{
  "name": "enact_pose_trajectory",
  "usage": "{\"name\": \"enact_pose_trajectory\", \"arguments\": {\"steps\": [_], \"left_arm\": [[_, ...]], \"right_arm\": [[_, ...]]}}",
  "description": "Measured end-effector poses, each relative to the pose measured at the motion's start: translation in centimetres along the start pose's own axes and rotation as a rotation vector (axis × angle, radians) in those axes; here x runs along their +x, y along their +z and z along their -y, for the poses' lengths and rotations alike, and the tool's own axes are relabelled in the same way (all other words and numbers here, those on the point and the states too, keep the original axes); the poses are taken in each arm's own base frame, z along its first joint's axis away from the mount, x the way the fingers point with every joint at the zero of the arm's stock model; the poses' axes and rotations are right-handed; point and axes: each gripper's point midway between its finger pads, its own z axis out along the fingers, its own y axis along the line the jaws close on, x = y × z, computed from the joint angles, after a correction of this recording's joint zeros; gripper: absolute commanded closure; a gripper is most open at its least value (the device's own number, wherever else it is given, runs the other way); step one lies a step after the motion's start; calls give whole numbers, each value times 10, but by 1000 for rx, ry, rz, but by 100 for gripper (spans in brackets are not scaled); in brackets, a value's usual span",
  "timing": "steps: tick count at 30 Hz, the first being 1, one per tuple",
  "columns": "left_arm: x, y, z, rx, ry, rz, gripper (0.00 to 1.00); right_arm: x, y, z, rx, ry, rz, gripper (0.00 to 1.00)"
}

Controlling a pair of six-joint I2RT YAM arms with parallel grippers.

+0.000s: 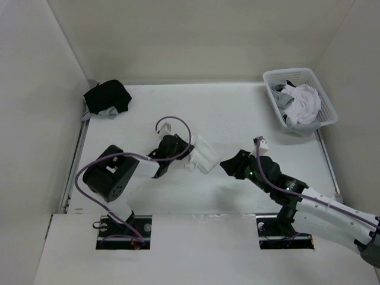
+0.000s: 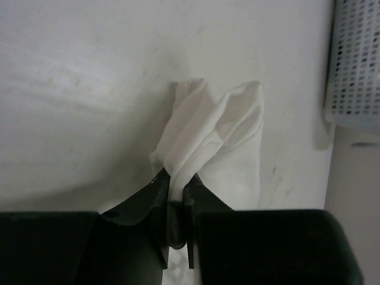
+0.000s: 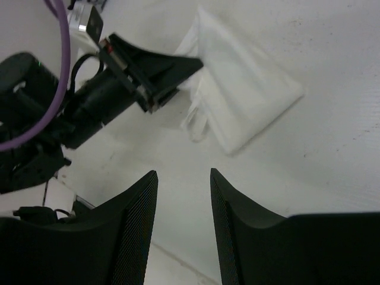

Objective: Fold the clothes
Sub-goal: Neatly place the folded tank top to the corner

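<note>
A folded white garment [image 1: 203, 155] lies mid-table, one of the clothes. My left gripper [image 1: 185, 155] is shut on its left edge; in the left wrist view the white fabric [image 2: 217, 139] bunches up out of the pinched jaws of the left gripper [image 2: 177, 181]. My right gripper [image 1: 228, 164] hangs to the right of the garment, a short gap away, open and empty. From the right wrist, the garment [image 3: 246, 92] lies beyond the open right gripper [image 3: 184, 178], with the left gripper [image 3: 163, 74] at its left side.
A white lattice basket [image 1: 314, 122] with white and grey clothes [image 1: 300, 104] stands at the back right; its wall [image 2: 356, 65] shows in the left wrist view. A black garment pile [image 1: 107, 98] sits at the back left corner. Walls enclose the table.
</note>
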Motion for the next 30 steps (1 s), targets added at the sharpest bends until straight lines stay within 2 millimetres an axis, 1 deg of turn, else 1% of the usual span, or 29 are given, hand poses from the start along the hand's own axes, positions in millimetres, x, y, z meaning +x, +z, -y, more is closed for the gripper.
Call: {"name": "enact_pose_trajectory", "arguments": {"steps": [2,4,5,7,9,10,12,14,15,16,17,18,19,20,21,22,23,24,25,26,27,28,30], "left_arm": [[-22,18,23,33,1,25,100],[-57,36,51,74,5,69,100],[-80,43,67,100,8,104,100],[-136,53,95,145,13,192,100],[-193,52,108,168,20,294,100],[-224,49,109,167,23,347,100],[-284,39,101,145,25,447,100],[-347,25,80,102,26,546,96],[-377,15,63,71,25,594,92],[-404,5,42,35,19,641,84],[-427,-7,17,-9,8,686,76],[-445,-18,-9,-53,-13,720,66],[-460,-29,-40,-105,-41,754,56],[-471,-41,-74,-162,-83,787,51],[-477,-52,-110,-220,-130,810,49],[-477,-60,-144,-277,-180,820,48],[-473,-65,-172,-325,-225,823,47],[-463,-70,-201,-377,-271,818,47],[-449,-73,-224,-429,-313,801,47],[-433,-73,-240,-471,-348,782,47],[-420,-71,-248,-494,-368,764,47],[-408,-68,-251,-510,-382,748,47],[-386,-62,-245,-518,-399,720,47]], "right_arm": [[-4,-3,-3,-15,6,12,54],[-8,-6,-6,-29,12,25,54],[-10,-7,-7,-33,15,32,54],[-13,-7,-6,-33,21,40,54],[-17,-6,-2,-23,28,46,54],[-18,-6,-1,-20,31,48,54],[-20,-5,0,-18,34,49,54],[-20,-5,1,-19,34,46,54],[-20,-5,1,-21,34,43,54],[-19,-5,2,-22,32,40,54],[-17,-5,2,-25,30,34,54],[-15,-5,3,-25,27,27,54],[-12,-5,5,-23,26,19,54],[-10,-5,6,-23,24,12,54],[-9,-5,7,-22,23,8,54],[-7,-5,8,-22,23,3,54],[-5,-5,8,-25,22,-3,54],[-3,-5,8,-28,20,-8,54],[-1,-6,7,-33,19,-13,54],[1,-6,7,-37,17,-20,54],[4,-7,7,-39,14,-27,54],[6,-7,7,-41,13,-34,54],[8,-7,7,-43,14,-40,54]]}}
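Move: The left fingers pinch the folded tank top by its left end, low over the table; the tank top's middle lies about 6 cm to the right and 2 cm back, roughly at finger height. Its place, the black clothes pile, stands some 34 cm to the left and 22 cm farther out, about level in height. A grey cloth peeks out at the pile's near side, 35 cm left and 15 cm ahead. From the right hand the pile is roughly 47 cm left, 30 cm ahead, 14 cm below. Swing the left gripper, still pinching the tank top, forward and up about 20 cm, then sharply left towards the black pile. Open the fingers while still high over there to let the tank top go, carry on left past the pile, and sink low beside its near left side, drawing back some 10 cm. Turn the wrist about 55 degrees counter-clockwise, with the fingertips lifting, then dipping again. ##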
